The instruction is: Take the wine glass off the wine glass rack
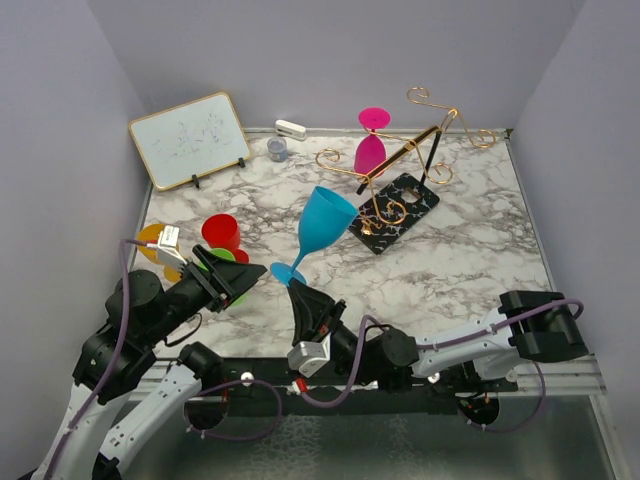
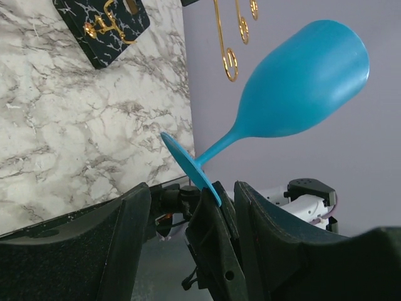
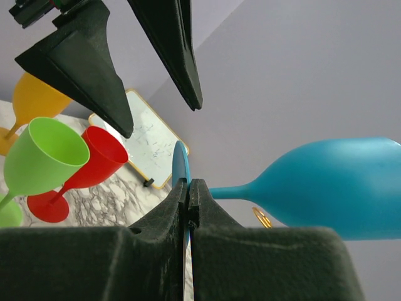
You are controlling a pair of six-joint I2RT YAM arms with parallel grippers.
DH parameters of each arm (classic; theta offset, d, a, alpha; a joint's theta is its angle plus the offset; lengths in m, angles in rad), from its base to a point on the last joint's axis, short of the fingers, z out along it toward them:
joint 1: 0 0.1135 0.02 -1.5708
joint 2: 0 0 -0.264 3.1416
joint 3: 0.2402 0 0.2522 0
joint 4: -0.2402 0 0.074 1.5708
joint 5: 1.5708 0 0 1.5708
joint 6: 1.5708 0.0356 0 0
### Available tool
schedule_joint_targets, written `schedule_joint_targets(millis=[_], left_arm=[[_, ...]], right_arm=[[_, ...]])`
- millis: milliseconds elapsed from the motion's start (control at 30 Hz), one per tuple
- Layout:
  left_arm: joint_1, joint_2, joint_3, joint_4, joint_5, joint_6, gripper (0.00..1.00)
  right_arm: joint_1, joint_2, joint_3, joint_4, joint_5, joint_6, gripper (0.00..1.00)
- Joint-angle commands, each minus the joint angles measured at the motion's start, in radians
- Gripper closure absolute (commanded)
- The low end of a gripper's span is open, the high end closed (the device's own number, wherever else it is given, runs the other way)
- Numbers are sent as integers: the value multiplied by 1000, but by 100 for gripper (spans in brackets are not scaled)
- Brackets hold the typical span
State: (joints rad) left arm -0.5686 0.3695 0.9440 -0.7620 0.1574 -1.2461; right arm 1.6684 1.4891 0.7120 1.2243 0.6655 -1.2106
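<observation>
A blue wine glass [image 1: 325,225] [image 2: 301,81] [image 3: 338,188] hangs tilted in the air over the table's front middle. My right gripper [image 1: 297,288] [image 3: 189,185] is shut on the rim of its round foot. My left gripper [image 1: 243,272] [image 2: 191,188] is open just left of the foot; in the left wrist view its fingers stand either side of the right gripper's tip and the foot's edge. The wine glass rack [image 1: 400,160], gold wire on a black patterned base [image 1: 395,212] [image 2: 103,25], stands at the back. A pink glass [image 1: 371,150] hangs on it upside down.
Red [image 1: 222,233] [image 3: 94,157], green [image 3: 41,157] and orange [image 1: 150,240] [image 3: 34,100] glasses stand at the front left beside my left arm. A small whiteboard [image 1: 190,138] leans at the back left, with a grey cup [image 1: 277,149] and a white object [image 1: 290,129] near it.
</observation>
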Motion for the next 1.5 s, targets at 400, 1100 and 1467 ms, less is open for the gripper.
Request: schedule_joint_targets(millis=[400,1100,1467], left_arm=[[5,12,-97,205,122,-108,42],[6,-61,-123,186,47,-99,100],[8,-257,-62,-4,-229,-54,100]], right_arm=[[24,25,53,21,-47,2,99],[79,-31,34,8,91,54,77],[73,-409,101,-886,252,667,55]])
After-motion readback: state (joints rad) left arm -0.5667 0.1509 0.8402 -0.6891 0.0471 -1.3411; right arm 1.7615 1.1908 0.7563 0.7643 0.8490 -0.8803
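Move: The blue wine glass's foot is about 6 cm to the right of the open left hand, some 1 cm ahead and level with it. The right hand already holds the foot's near edge: its middle lies about 2 cm ahead and 1 cm left, and the left fingers some 7 cm left and 1 cm ahead. Roughly 22 cm below the left hand, the green glass stands 9 cm left and 6 cm ahead, the red one 8 cm left and 14 cm ahead. Rightward goes the open left hand, about 2.5 cm, while the right brings the foot 2 cm left and 2 cm back to meet it. The left fingers shut on the foot's edge; only then do the right fingers open and draw off some 6 cm to the right, rising a little, as the left carries the glass about 5 cm left, slightly up and back. ##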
